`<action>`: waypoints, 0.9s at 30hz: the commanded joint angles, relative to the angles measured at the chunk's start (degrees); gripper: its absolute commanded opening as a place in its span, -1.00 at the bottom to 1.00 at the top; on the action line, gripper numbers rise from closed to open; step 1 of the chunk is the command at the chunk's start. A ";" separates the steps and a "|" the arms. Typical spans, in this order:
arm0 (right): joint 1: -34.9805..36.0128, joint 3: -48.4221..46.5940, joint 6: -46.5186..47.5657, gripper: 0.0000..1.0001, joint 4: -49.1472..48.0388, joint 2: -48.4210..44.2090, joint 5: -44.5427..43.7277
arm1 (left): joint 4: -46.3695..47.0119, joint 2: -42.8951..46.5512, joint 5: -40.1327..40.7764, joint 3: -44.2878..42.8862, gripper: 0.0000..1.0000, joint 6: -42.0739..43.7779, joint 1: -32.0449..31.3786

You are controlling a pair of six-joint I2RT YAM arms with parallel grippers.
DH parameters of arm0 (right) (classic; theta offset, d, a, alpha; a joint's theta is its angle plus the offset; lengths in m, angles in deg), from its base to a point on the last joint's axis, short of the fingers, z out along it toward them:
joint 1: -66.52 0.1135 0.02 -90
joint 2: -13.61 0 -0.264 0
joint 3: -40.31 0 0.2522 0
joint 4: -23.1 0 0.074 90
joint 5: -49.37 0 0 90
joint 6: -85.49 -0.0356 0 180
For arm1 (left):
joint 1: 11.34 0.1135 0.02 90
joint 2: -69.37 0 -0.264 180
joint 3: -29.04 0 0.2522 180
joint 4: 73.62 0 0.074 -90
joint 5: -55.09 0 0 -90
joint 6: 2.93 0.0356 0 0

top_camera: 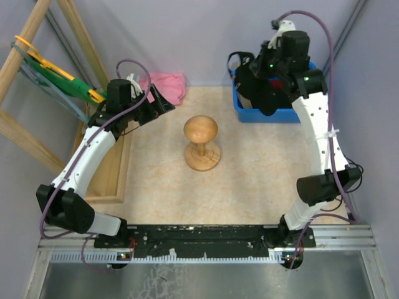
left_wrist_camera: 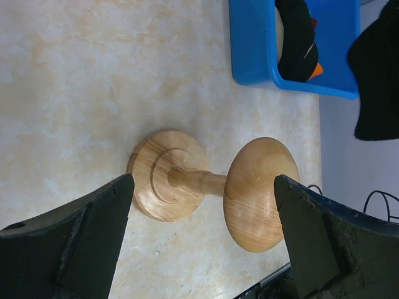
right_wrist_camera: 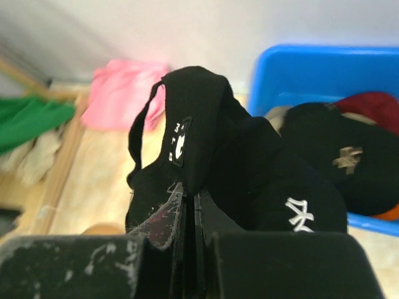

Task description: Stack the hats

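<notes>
My right gripper is shut on the fabric of a black baseball cap with white stitching. It holds the cap in the air over the blue bin. In the bin lie another black hat, a dark red hat and a sliver of orange hat. My left gripper hangs open at the back left and holds nothing. In its wrist view, the left gripper frames the bare wooden hat stand, which stands mid-table.
A pink folded cloth lies against the back wall beside my left gripper. A green garment on a yellow hanger hangs from a wooden rack at the left. A wooden frame borders the table's left side.
</notes>
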 commanded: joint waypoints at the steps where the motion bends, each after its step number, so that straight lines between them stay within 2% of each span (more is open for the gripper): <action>1: 7.63 4.53 0.53 -1.00 2.53 -5.42 3.72 | -1.17 -0.08 -4.91 -2.20 0.98 -0.12 1.71; 5: 11.95 13.71 -0.32 -1.00 -1.09 -9.80 5.22 | -1.08 1.61 -5.88 -0.58 0.98 -0.40 3.72; 8: 15.46 17.05 -1.06 -1.00 -1.41 -11.10 4.45 | 0.51 2.87 -8.32 1.35 0.98 -1.26 4.76; 22: 27.48 18.48 -1.70 -1.00 -1.97 -9.64 0.38 | 2.52 7.37 -10.24 8.53 0.98 -2.39 5.33; 27: 32.97 19.76 -0.99 -1.00 -3.47 -8.20 -3.81 | 2.97 7.96 -11.47 10.02 0.98 -2.87 5.33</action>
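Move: I hold the black hat in my right hand. The wooden dome of the hat stand is about 20 cm to its left, some 7 cm nearer my base and about 22 cm lower. The blue bin's middle is roughly 18 cm farther out than this hand, 15 cm to its right and far below; the pink cloth is some 18 cm farther out and 38 cm left. From my left hand the dome is level ahead, about 15 cm right, 10 cm lower. I swing the pinched black hat away from the blue bin, quickly at first, some 18 cm left and 14 cm back to the stand's dome. I sink about 9 cm in the first half, then travel level, turning my wrist nearly 30 degrees counter-clockwise and tipping it slightly down. My open left hand shifts slightly left, then draws back about 3 cm. ##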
